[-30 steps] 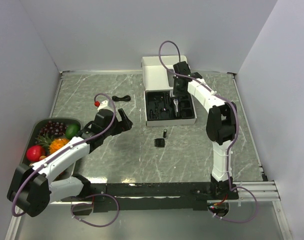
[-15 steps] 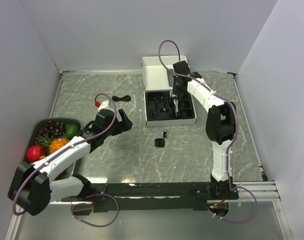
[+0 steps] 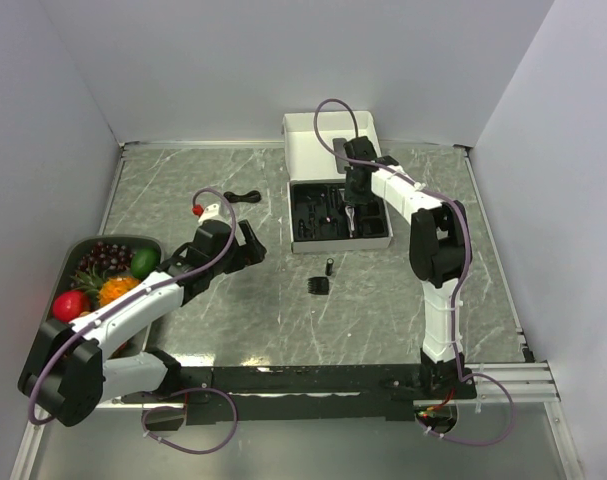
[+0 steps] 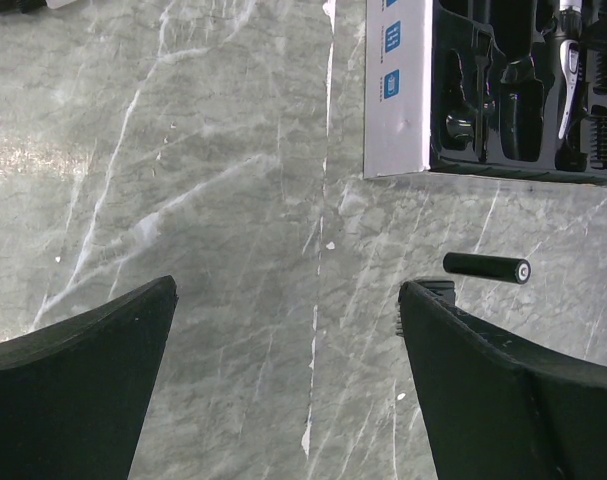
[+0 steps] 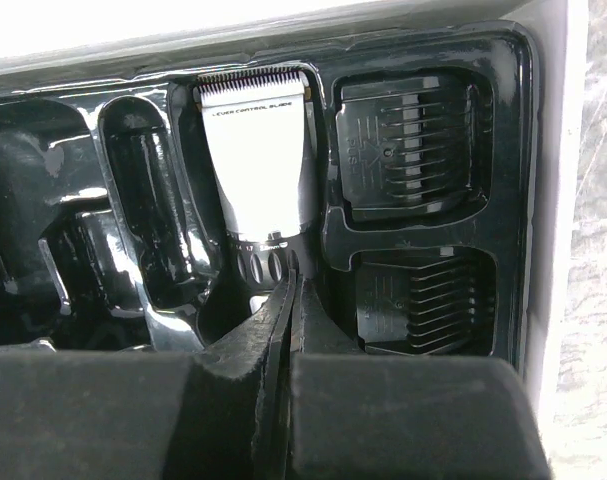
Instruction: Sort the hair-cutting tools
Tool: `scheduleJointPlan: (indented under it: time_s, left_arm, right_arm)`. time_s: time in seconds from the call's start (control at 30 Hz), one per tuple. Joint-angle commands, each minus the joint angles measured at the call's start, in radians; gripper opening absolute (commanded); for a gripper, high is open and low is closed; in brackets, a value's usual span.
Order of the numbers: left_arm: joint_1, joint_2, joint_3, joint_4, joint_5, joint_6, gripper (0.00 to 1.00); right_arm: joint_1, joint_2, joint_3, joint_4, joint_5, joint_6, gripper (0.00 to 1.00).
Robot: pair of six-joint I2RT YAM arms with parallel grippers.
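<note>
The black-and-silver clipper (image 3: 351, 213) lies in its slot in the black tray (image 3: 313, 215), blade end up in the right wrist view (image 5: 258, 160). My right gripper (image 3: 352, 192) is shut, and its tips (image 5: 293, 285) rest against the clipper's body with nothing between the fingers. The comb guard (image 3: 320, 285) and the small black cylinder (image 3: 329, 266) lie on the table in front of the tray. My left gripper (image 3: 245, 245) is open and empty above the table (image 4: 288, 290). The cylinder (image 4: 486, 268) lies just past its right finger, which half hides the guard (image 4: 428, 292). The coiled cable (image 3: 241, 195) lies to the left of the white box.
The white box lid (image 3: 313, 140) stands behind the tray. Two comb guards (image 5: 408, 150) sit in slots to the right of the clipper. A dark bowl (image 3: 133, 243) of colourful fruit stands at the left edge. White walls close in the table.
My right gripper has moved a little down, over the clipper in the tray. My left gripper has barely shifted.
</note>
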Motion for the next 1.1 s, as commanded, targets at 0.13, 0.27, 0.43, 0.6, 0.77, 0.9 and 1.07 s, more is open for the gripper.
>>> scheduleJointPlan:
  time_s: [0.13,0.27,0.43,0.6,0.77,0.9,1.07]
  left_arm:
    - [-0.011,-0.018,0.005,0.02,-0.004,-0.001,0.99]
    - [-0.013,-0.047,0.02,-0.012,-0.024,0.006,0.99]
    - [-0.015,-0.102,0.022,-0.035,-0.021,-0.001,0.99]
    - [-0.018,-0.133,0.01,-0.05,-0.027,-0.014,0.99]
    - [-0.019,-0.156,-0.035,-0.012,-0.002,-0.026,0.99]
    - [-0.022,-0.204,-0.108,0.129,0.074,-0.003,0.99]
    - [-0.024,-0.211,-0.145,0.187,0.046,0.022,0.99]
  right_arm:
    - [0.028,-0.089,-0.035,0.005,0.039,-0.006,0.0]
    - [0.098,-0.181,-0.055,-0.018,0.132,-0.02,0.15]
    - [0.17,-0.352,-0.211,0.005,0.185,0.01,0.43]
    - [0.206,-0.521,-0.45,0.062,0.174,0.056,0.48]
    - [0.273,-0.728,-0.689,0.198,0.12,0.057,0.59]
    - [0.339,-0.875,-0.964,0.466,0.106,0.035,0.67]
    - [0.373,-0.928,-1.124,0.632,0.08,0.05,0.69]
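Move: The right hand's shut fingertips are on the clipper lying in the tray, its middle some 3 cm back and 2 cm lower. The loose comb lies on the table about 22 cm back, 8 cm left and 5 cm below; the black cylinder stands about 4 cm farther out than the comb and 2 cm to its right, and the box's front wall is roughly 11 cm back and 2 cm left of the hand. From the left hand the comb is about 15 cm right, 3 cm back, 9 cm down. The right fingertips lift off the clipper and the hand draws back about 22 cm, arching up some 7 cm over the box's front wall, then sinking beside the cylinder and comb. Its fingers spread to about two-thirds open as it turns roughly 15 degrees counter-clockwise and its tips tilt forward. The open, empty left hand rises 3 cm, then eases back and partly down. ##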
